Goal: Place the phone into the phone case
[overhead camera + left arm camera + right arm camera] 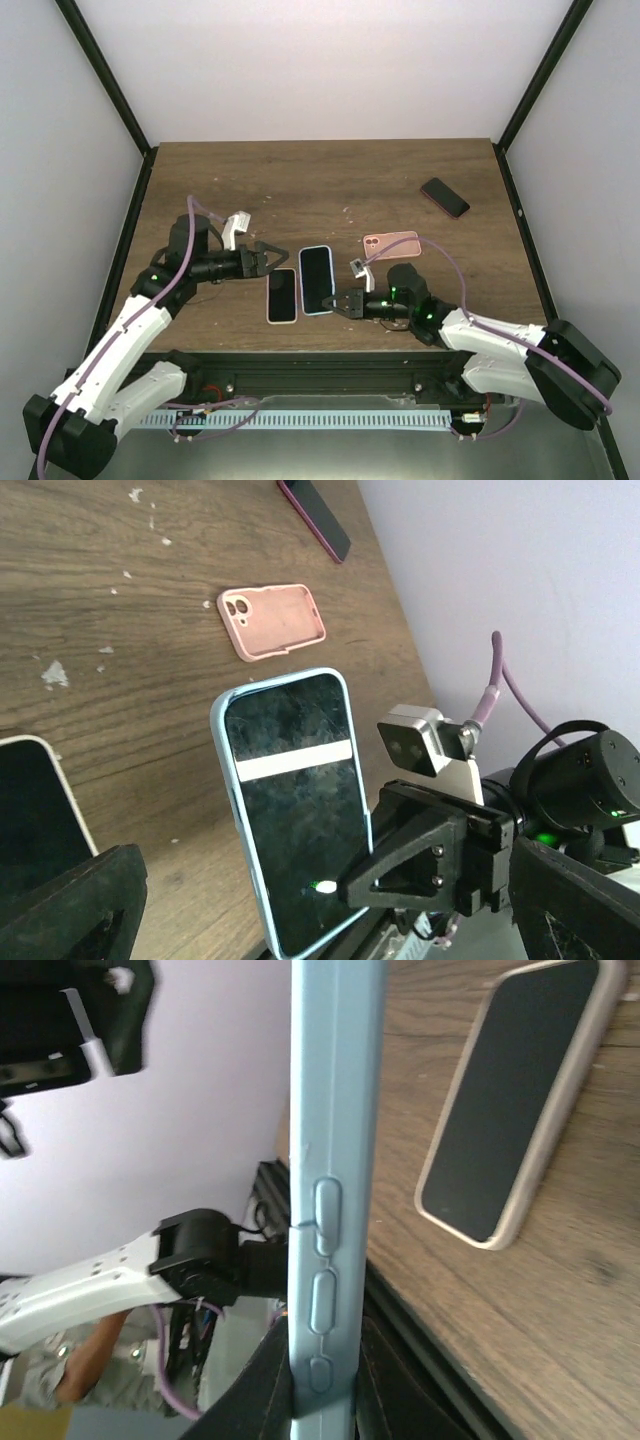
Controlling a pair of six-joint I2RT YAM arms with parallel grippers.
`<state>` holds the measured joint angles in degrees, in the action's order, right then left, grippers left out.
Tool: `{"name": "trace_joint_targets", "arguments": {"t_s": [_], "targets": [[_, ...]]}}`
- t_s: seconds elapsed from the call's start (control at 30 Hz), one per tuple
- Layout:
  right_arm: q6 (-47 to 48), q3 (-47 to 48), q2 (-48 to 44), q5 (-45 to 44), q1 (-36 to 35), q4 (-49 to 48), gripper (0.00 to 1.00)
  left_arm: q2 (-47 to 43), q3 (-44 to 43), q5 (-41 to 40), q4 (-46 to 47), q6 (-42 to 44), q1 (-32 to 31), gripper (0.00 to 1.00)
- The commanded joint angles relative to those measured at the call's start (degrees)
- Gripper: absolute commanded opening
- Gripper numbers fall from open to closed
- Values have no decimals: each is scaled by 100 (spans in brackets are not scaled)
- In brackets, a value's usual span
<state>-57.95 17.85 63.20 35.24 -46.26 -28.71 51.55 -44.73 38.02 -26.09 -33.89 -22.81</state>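
A phone with a dark screen (pixel 300 810) sits inside a light-blue phone case (pixel 222 740). My right gripper (pixel 337 300) is shut on the near end of the case and holds it tilted up off the table. The right wrist view shows the case's edge with its buttons (pixel 330 1160), pinched between my fingers (pixel 395 1400). My left gripper (pixel 266 258) is open just left of the cased phone (pixel 317 278). I cannot tell whether it touches the case.
A cream-cased phone (pixel 282 295) lies face up on the table left of the blue one. An empty pink case (pixel 391 244) lies to the right, and a dark phone in a maroon case (pixel 445 197) lies at the far right.
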Motion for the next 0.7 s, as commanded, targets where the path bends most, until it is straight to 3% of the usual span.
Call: {"name": "trace_joint_targets", "arguments": {"t_s": [0.0,0.47,0.67], "targets": [[107,34,61,-610,-23,355,4,-198,-262,-482,-550,403,13,100],[-304,92,1634,-488,-23,-364,5,-367,-280,-855,-838,723,13,100],[-454,-2,1992,-415,-23,-622,12,-355,-260,-891,-906,825,21,100]]}}
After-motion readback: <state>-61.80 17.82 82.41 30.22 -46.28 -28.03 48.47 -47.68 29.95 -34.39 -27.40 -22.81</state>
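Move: The phone in its blue case, still held by the right fingers at its right edge, is headed for the bare wood about 6 cm ahead, 3 cm left and 15 cm below the right hand. The beige-cased phone lies on the table roughly 8 cm ahead and 13 cm left, the empty pink case about 22 cm ahead and 15 cm right, both some 15 cm below. From the left hand that bare spot is about 9 cm right, 1 cm back and 22 cm down. The blue-cased phone comes down about 11 cm in the right hand's unchanged grip, almost straight down towards the wood to the right of the beige-cased phone, while the wrist tips the fingers and the phone's far end down, some 20 degrees in all. The left hand, already wide open and clear, backs off about 2 cm to the left. ##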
